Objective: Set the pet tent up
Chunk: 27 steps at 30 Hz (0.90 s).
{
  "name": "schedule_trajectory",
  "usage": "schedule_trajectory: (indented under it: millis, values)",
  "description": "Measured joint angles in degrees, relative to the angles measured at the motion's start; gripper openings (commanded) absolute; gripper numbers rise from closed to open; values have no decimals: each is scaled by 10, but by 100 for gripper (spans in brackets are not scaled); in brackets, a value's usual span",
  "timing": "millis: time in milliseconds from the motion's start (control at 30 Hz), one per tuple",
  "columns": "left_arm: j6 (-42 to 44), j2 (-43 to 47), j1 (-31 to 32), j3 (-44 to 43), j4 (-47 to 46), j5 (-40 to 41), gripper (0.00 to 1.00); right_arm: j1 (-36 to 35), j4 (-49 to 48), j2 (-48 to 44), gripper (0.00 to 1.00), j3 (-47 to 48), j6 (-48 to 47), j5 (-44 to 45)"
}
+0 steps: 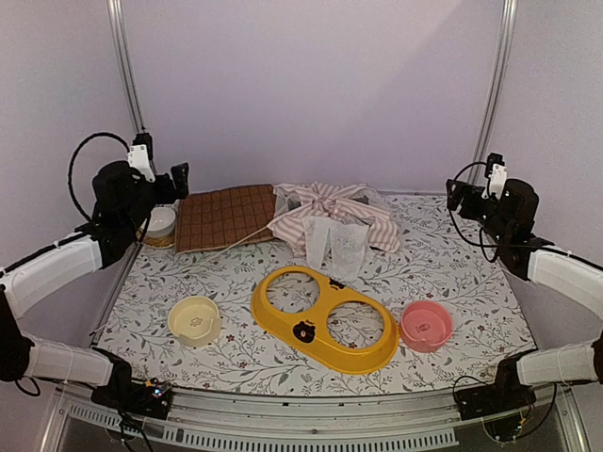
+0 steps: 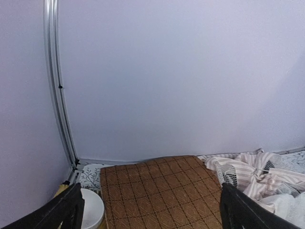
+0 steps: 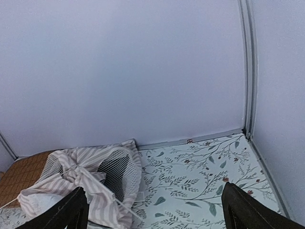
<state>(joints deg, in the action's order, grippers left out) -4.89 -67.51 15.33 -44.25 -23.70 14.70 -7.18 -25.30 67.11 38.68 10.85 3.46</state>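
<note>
The pet tent (image 1: 334, 218) lies collapsed at the back middle of the table, a heap of pink-and-white striped fabric with sheer white curtains in front and a thin pole poking out to the left. My left gripper (image 1: 179, 181) hangs open at the back left, raised above the table, apart from the tent. From the left wrist the tent (image 2: 259, 179) shows at lower right, beyond my open left gripper (image 2: 151, 214). My right gripper (image 1: 456, 194) is raised at the back right, also open and empty. The right wrist view has the tent (image 3: 90, 179) at lower left, past my open right gripper (image 3: 152, 214).
A brown quilted mat (image 1: 226, 217) lies left of the tent, with a white bowl (image 1: 161, 222) at its left. Nearer are a cream bowl (image 1: 194, 319), a yellow double-bowl holder (image 1: 325, 318) and a pink bowl (image 1: 426, 325). Walls close the back and sides.
</note>
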Motion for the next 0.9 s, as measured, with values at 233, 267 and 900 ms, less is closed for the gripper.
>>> schedule_trajectory:
  millis: [233,267,900]
  values:
    - [-67,14,119,-64,194,-63,100,-204,172,-12,99,59,34,68]
    - [-76,16,142,-64,220,-80,100,-222,189,-10,99,70,37,74]
    - [-179,55,97,-90,376,-236,99,-276,431,-37,99,141,143,184]
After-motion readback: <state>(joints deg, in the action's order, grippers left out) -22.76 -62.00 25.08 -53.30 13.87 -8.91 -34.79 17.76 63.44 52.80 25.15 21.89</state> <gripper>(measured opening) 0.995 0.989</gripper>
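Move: Near the back of the table lies the striped tent, roughly 46 cm to the left hand's right, 16 cm ahead and 27 cm below; from the right hand it is some 36 cm left, 16 cm ahead and 23 cm below. The brown mat is about 20 cm ahead and 5 cm right of the left hand. The white cloth is about 8 cm ahead of both hands, 47 cm right of the left one and 35 cm left of the right one. Swinging inward from the two sides high above the table, both open, empty hands draw back some 8 cm: the left travels rightward and sinks a little, the right travels leftward, each near 15 cm before easing out again by 3 to 4 cm. Both tip down about 25 degrees, and the left turns clockwise about 30. Neither touches anything. ##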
